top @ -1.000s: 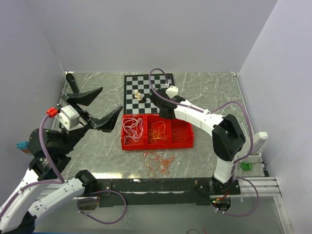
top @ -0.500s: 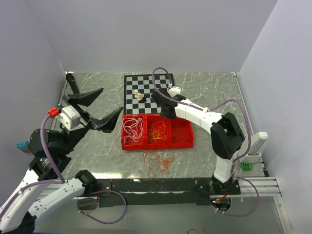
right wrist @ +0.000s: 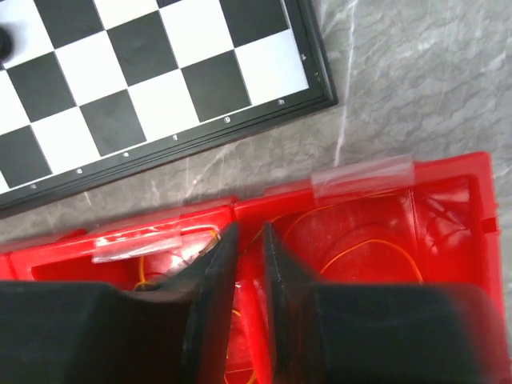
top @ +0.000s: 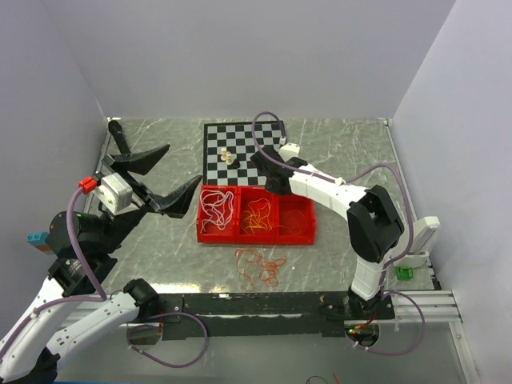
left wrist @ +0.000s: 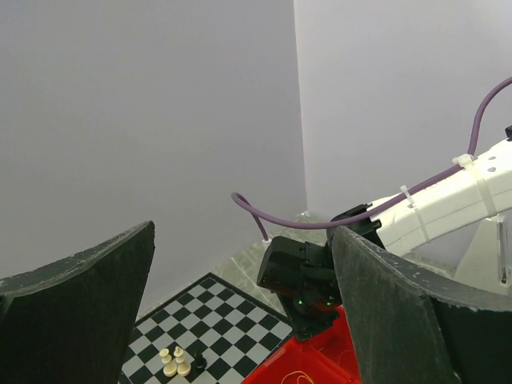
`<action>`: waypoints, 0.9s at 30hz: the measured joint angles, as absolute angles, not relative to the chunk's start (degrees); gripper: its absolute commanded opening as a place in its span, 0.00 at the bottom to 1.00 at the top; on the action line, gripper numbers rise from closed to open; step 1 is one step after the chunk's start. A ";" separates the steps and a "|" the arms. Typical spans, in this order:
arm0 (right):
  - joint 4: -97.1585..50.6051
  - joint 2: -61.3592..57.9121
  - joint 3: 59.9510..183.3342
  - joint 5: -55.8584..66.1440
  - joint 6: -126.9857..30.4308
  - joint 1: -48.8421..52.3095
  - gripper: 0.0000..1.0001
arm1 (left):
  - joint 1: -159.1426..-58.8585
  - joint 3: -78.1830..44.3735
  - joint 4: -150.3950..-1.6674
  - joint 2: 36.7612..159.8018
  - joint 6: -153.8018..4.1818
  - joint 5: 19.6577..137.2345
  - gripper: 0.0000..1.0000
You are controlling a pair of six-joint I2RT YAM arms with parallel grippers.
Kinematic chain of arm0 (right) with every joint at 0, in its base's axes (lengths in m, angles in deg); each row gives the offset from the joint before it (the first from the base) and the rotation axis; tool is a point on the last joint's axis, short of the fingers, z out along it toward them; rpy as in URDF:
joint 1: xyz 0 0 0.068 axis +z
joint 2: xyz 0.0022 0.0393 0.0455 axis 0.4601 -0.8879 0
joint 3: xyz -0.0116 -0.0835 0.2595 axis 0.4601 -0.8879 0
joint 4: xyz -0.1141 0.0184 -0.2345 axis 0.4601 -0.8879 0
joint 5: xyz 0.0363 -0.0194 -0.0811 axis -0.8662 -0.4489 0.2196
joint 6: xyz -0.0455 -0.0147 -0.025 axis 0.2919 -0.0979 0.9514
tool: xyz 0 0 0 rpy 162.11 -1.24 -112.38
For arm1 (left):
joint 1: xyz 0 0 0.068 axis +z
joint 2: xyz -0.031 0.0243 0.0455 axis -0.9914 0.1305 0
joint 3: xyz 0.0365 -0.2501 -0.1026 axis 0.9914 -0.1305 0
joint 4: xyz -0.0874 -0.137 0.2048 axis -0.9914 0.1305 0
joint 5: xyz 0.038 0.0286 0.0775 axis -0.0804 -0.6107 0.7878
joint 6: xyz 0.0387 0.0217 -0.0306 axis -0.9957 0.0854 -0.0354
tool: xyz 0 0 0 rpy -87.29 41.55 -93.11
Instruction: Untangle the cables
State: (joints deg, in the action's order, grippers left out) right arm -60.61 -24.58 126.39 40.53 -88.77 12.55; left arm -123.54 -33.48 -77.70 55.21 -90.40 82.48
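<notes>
The cables lie in three heaps: white cords (top: pixel 216 210) in the left compartment of the red tray (top: pixel 256 240), yellow-orange cords (top: pixel 258 216) in its middle compartment, and a red-orange tangle (top: pixel 260 268) on the table in front of the tray. A thin orange cord (right wrist: pixel 376 248) curls in the right compartment. My right gripper (top: pixel 272 186) (right wrist: pixel 248 232) is at the tray's back edge. Its jaws are pressed narrowly on the dividing wall between the middle and right compartments. My left gripper (top: pixel 180 164) (left wrist: pixel 240 232) hangs wide open and empty, high at the left.
A chessboard (top: pixel 240 140) (right wrist: pixel 160 72) lies just behind the tray, with a few small chess pieces (top: pixel 226 156) near its front left. A small green object (top: pixel 405 273) sits at the table's right edge. Grey walls close in on three sides.
My right gripper's jaws have narrowed onto the tray's dividing wall, and its wrist has shifted slightly right. The tray has crept a little to the left. The left arm has not moved.
</notes>
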 measured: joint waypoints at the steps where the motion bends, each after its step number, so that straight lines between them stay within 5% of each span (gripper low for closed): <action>1: -60.35 -24.43 126.10 40.64 -88.55 12.44 0.00 | -123.54 -33.48 -77.70 55.21 -90.38 82.48 0.97; 24: -58.01 -16.82 112.79 39.07 -89.14 9.32 0.00 | -122.99 -33.57 -77.72 55.21 -90.29 82.41 0.97; 27: -56.81 -15.16 108.75 38.54 -88.49 9.03 0.08 | -122.95 -33.57 -77.72 55.21 -90.29 82.41 0.97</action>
State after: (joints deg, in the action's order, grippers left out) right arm -56.81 -15.16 108.75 38.54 -88.49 9.03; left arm -122.95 -33.57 -77.72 55.21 -90.29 82.41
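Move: The orange cable strand crossing the divider between the middle and right compartments is right at the right fingertips, about 1 cm below; the right compartment's middle lies some 5 cm back, 6 cm right, 6 cm down. The yellow cable is about 5 cm back and 5 cm left, the chessboard some 16 cm ahead and 8 cm left, the loose orange cable 19 cm back and 4 cm left. From the left hand, the strand lies roughly 18 cm ahead, 20 cm right, 39 cm below. The right fingers snap shut from about a quarter open, pinching the thin orange strand at the divider, then carry it to the right and back towards the middle of the red tray's right compartment, about 8 cm in all. The hand sinks some 4 cm overall, in two dips with a slight rise between; the fingers stay shut and keep pointing steeply down. ##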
